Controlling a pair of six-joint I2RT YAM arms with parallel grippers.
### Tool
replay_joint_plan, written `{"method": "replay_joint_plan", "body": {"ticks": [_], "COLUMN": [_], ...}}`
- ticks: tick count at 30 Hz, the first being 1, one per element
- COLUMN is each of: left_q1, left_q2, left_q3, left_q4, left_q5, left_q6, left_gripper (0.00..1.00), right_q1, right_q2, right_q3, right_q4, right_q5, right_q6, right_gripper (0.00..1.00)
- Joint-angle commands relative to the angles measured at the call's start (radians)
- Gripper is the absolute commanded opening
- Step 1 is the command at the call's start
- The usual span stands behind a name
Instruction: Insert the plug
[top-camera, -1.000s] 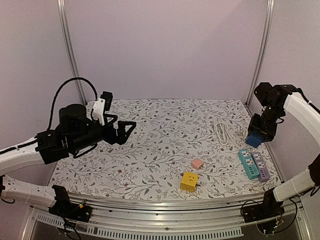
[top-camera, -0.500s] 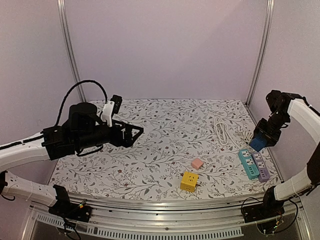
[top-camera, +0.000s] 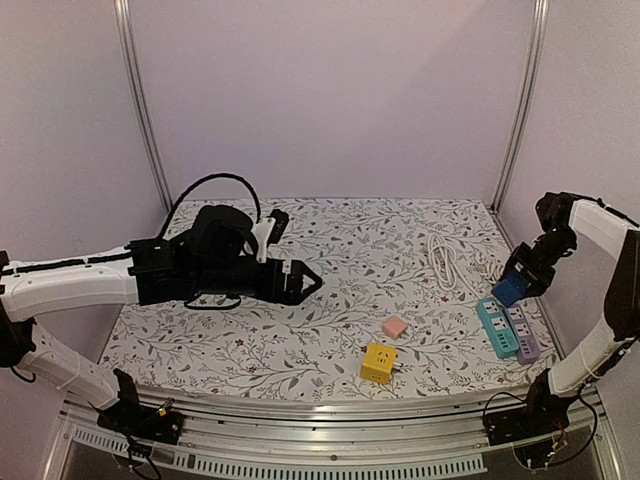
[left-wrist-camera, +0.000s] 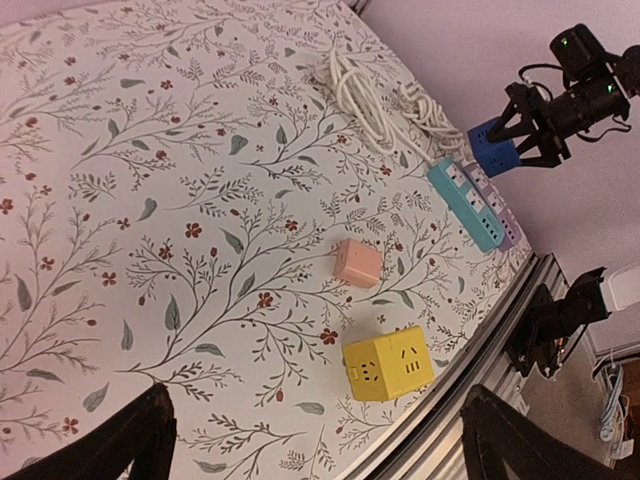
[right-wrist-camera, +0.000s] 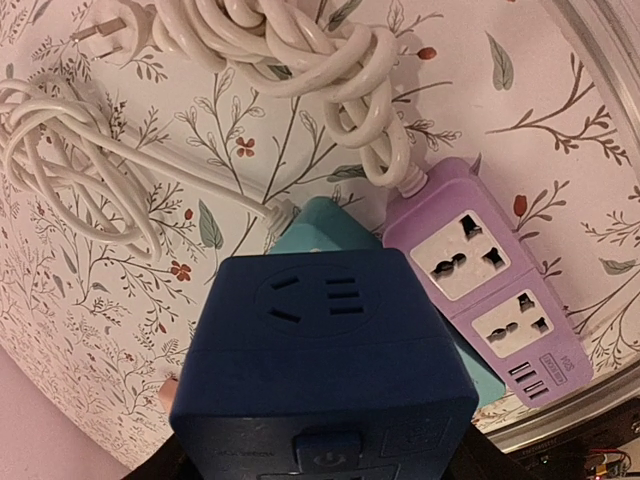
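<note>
My right gripper (top-camera: 516, 284) is shut on the plug, a dark blue cube (top-camera: 509, 292) with socket holes on its top face (right-wrist-camera: 330, 300). The cube hangs just above the far end of the teal power strip (top-camera: 495, 328), whose tip (right-wrist-camera: 322, 228) shows behind it. A purple strip (right-wrist-camera: 480, 275) lies alongside the teal one. The cube's underside is hidden. My left gripper (top-camera: 308, 286) stands open over the middle of the table, with nothing between its fingers. In the left wrist view, the yellow cube (left-wrist-camera: 388, 362) lies below it.
A coiled white cable (top-camera: 450, 262) lies behind the strips, one lead running into the purple strip. A pink block (top-camera: 395, 327) and the yellow cube socket (top-camera: 378, 362) sit near the front edge. The table's metal rail (left-wrist-camera: 480, 330) is close to the yellow cube.
My left arm has swung right and forward from the left side towards the table's middle. The right gripper, with the blue cube, has shifted slightly down towards the strips.
</note>
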Motion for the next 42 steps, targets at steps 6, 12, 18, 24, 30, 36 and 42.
{"method": "replay_joint_plan", "body": {"ticks": [6,12,18,24,30,36,42], "left_q1": [-0.027,-0.028,-0.028,-0.028,-0.028,-0.028,-0.034], "left_q2": [0.006,0.004,0.006,0.027,0.067,0.065,0.037], "left_q3": [0.002,-0.003,-0.004,0.004,0.046,0.055,0.034], "left_q4": [-0.027,-0.020,0.030,0.116,0.121,0.122,0.134], "left_q5": [0.000,-0.010,-0.008,0.076,0.133,0.154,0.156], "left_q6": [-0.013,0.031,0.117,0.240,0.297,0.309,0.364], "left_gripper": [0.99,0.99,0.99,0.99,0.99,1.00,0.99], "right_q1": [-0.008,-0.007,0.008,0.127,0.280,0.288,0.288], "right_q2": [0.031,0.012,-0.122,-0.228,-0.272,-0.281,-0.334], "right_q3": [0.013,0.039,0.048,0.057,0.058,0.047,-0.015], "right_q4": [0.005,-0.015,0.069,0.158,0.199,0.163,0.159], "right_q5": [-0.019,-0.001,0.008,0.100,0.236,0.082,-0.040], "right_q6": [-0.036,-0.139,-0.252,-0.420,-0.683,-1.039,-1.325], "right_gripper": [0.00,0.00,0.00,0.00,0.00,0.00,0.00]}}
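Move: The blue cube plug is in my right fingers, over the far end of the two strips. The teal strip's middle lies about 4 cm back, 2 cm left and 10 cm below that hand; the purple strip's, about 5 cm back and 3 cm right. The small cord coil is some 11 cm ahead and 3 cm left, the large coil 15 cm ahead and 14 cm left. From my left hand, the teal strip lies about 43 cm right, 2 cm ahead and 20 cm below. After a slight dip, I raise the blue cube away from the strips with my right hand, about 10 cm up and then some 7 cm left, keeping my grip while the wrist swings about 70 degrees counter-clockwise and the fingertips tip forward. Late on, my wide-open left hand eases about 4 cm right, turning slightly clockwise. ##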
